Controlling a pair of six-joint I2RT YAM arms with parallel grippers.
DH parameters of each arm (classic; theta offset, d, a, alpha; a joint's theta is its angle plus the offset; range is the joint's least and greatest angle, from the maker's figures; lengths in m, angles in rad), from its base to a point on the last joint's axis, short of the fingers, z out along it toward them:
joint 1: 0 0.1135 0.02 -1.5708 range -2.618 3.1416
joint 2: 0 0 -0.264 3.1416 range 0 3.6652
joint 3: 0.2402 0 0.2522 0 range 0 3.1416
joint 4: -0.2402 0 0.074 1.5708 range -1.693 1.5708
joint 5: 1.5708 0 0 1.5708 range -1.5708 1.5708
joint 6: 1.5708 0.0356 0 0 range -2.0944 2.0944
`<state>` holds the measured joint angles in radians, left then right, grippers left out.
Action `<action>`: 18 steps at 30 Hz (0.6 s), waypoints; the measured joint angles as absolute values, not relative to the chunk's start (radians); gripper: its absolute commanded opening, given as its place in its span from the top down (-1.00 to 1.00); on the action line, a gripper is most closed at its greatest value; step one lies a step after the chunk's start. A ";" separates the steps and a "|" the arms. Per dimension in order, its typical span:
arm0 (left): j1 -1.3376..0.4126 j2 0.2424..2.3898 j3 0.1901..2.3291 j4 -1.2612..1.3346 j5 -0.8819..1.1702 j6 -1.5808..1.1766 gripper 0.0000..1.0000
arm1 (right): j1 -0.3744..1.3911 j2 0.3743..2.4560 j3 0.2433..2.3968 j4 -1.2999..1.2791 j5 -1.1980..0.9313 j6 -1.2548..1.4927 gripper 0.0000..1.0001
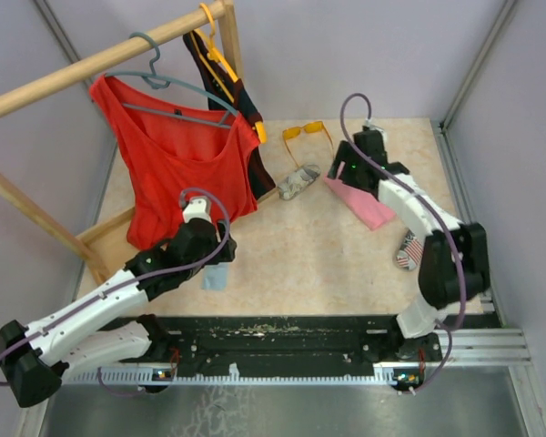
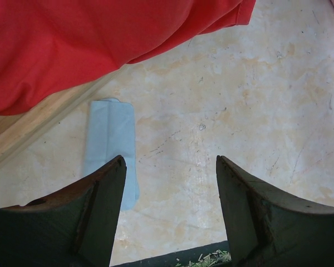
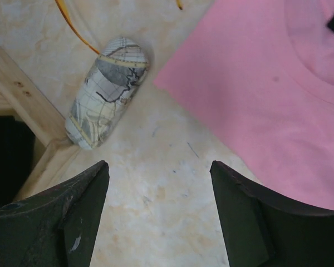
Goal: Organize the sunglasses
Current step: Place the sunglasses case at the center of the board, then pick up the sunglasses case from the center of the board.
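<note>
The orange-lensed sunglasses [image 1: 307,133] lie open at the back of the table. In the right wrist view only two thin orange bits [image 3: 75,28] of them show at the top edge. My right gripper [image 1: 335,173] [image 3: 158,164] hangs open over bare table. It is between a map-patterned glasses case [image 1: 298,182] [image 3: 106,92] and a pink garment [image 1: 364,202] [image 3: 267,94], short of the sunglasses. My left gripper [image 1: 220,248] [image 2: 171,161] is open and empty above the table, with a folded light-blue cloth [image 1: 217,276] [image 2: 111,150] under its left finger.
A red tank top [image 1: 177,159] [image 2: 89,44] hangs from a wooden rack [image 1: 100,59], whose base beam [image 3: 22,92] lies next to the map case. A flag-patterned case [image 1: 408,250] lies beside the right arm. A black strip [image 1: 282,332] edges the table's near side.
</note>
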<state>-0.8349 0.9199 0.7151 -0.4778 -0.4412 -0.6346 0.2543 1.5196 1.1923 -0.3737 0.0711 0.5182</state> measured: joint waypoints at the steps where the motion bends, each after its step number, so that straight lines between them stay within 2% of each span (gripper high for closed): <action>1: -0.835 0.916 0.716 -0.481 -0.444 -0.635 -0.44 | 0.275 1.585 1.235 -0.371 0.081 0.538 -0.53; 6: -0.834 0.876 0.716 -0.513 -0.459 -0.635 -0.45 | 0.358 1.837 1.419 -0.357 0.130 0.648 -0.83; 18: -0.833 0.808 0.712 -0.548 -0.436 -0.657 -0.45 | 0.461 2.240 1.937 -0.537 0.289 0.783 -0.91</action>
<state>-0.8330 0.8082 0.7120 -0.5476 -0.4358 -0.6575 0.4614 2.2398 1.9373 -0.5365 0.2886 0.7830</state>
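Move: The map-print sunglasses case lies about 10 cm ahead of the right hand, 11 cm to its left and 14 cm below. The yellow sunglasses are some 13 cm beyond that case and about 2 cm to its right, and the folded pink shirt is roughly 21 cm to the case's right, nearly level with it. From the left hand, the map-print case is about 27 cm ahead, 26 cm to the right and 13 cm down. Swinging quickly forward and to its left, about 12 cm each way, the right hand also sinks some 7 cm, crossing from the pink shirt's near corner towards the map-print case. Its fingers, empty and already well apart, spread to nearly full width, and the wrist turns slightly clockwise, tipping a little further down, stopping short of any visible contact. ##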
